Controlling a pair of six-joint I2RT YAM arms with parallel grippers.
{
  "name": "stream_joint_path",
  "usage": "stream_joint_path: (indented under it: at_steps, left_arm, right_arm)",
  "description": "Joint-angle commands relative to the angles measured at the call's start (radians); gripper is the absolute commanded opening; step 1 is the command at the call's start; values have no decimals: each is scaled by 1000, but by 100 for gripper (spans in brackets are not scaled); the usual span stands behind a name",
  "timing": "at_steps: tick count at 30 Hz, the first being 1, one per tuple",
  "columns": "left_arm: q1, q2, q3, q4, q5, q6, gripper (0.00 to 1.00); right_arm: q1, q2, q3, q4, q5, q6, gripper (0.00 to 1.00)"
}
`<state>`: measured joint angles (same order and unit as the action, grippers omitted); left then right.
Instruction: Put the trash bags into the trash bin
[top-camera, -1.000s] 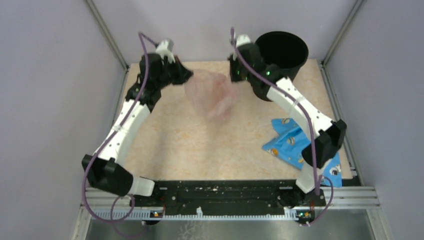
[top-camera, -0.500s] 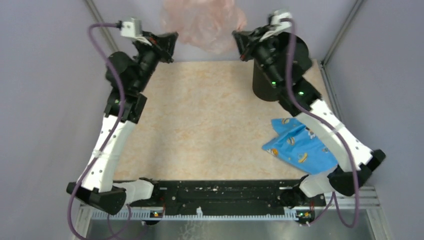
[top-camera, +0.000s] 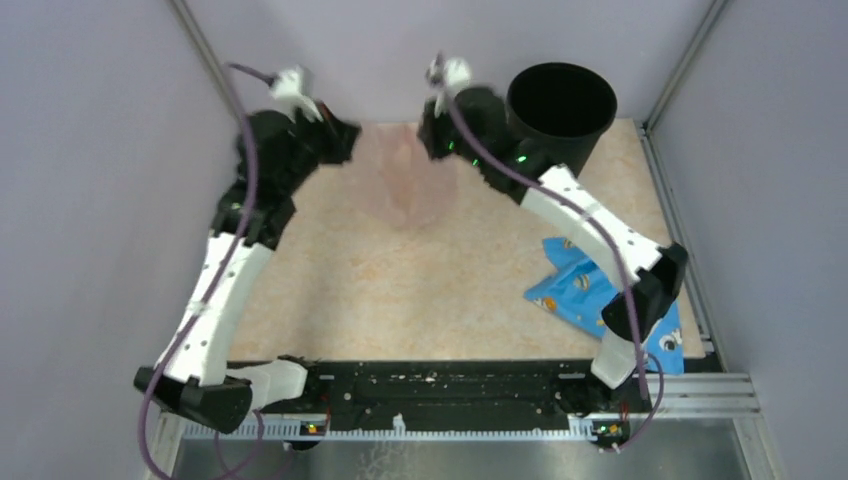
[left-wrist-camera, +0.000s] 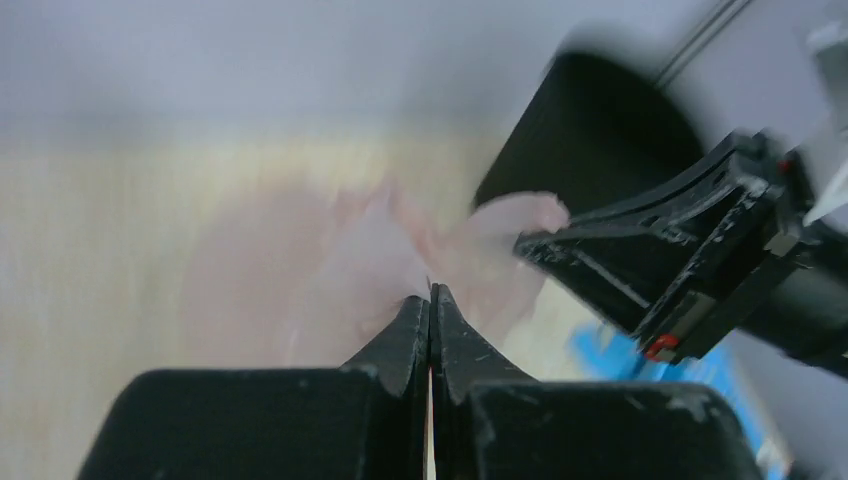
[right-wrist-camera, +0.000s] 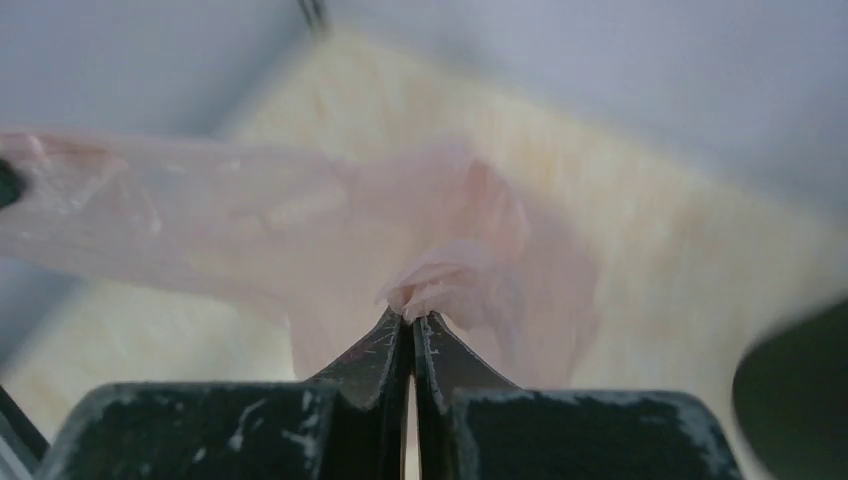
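Note:
A thin translucent pale-pink trash bag (top-camera: 400, 180) hangs stretched between both grippers at the back of the table, blurred by motion. My left gripper (top-camera: 345, 140) is shut on its left edge; the film (left-wrist-camera: 330, 270) spreads beyond the closed fingertips (left-wrist-camera: 431, 292). My right gripper (top-camera: 428, 135) is shut on the bag's right edge, with a bunched fold (right-wrist-camera: 440, 280) pinched at its tips (right-wrist-camera: 410, 318). The round black trash bin (top-camera: 560, 110) stands upright at the back right, just right of the right gripper; its side (left-wrist-camera: 590, 130) shows in the left wrist view.
A blue patterned packet (top-camera: 600, 295) lies on the table at the right, partly under the right arm. Grey walls and metal frame posts (top-camera: 215, 75) close in the back and both sides.
Both grippers had lifted the bag high against the back wall half a second ago; they have now dropped back down with it, and the bag hangs well above the table left of the bin.

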<state>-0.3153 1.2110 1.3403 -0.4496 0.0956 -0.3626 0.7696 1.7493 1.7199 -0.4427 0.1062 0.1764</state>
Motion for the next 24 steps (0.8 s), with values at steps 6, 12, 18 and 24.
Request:
stream_joint_path:
  at_steps: [6, 12, 18, 24]
  left_arm:
    - [-5, -111, 304, 310, 31, 35, 0]
    - [4, -11, -56, 246, -86, 3, 0]
    - [10, -23, -269, 198, 16, -30, 0]
    - [9, -155, -303, 111, 51, 3, 0]
  right_arm:
    - [23, -362, 187, 366, -4, -100, 0]
    - [9, -283, -272, 394, -24, 47, 0]
    - [5, -201, -453, 239, -62, 196, 0]
    - [21, -434, -565, 151, -104, 332, 0]
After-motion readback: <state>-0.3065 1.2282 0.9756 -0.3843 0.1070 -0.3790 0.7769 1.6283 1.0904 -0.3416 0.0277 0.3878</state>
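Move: Between the two shut grippers hangs the pink trash bag, its middle about 7 cm right of and 15 cm below the left hand, and about 8 cm left of and 10 cm below the right, level with both in reach. From the right hand, the trash bin's middle stands some 28 cm right, 15 cm farther out and 15 cm lower; the blue trash bag lies roughly 42 cm right, 16 cm back and 27 cm down. Flapping the pink trash bag by its mouth, both hands keep their pinch and whip up some 30 cm (left) and 40 cm (right), drawing back, the fingers tilting up about 50 degrees; the right also swings out rightward. Both then snap down well below their start, coming partly forward again before easing back, the fingers tipping downward. ##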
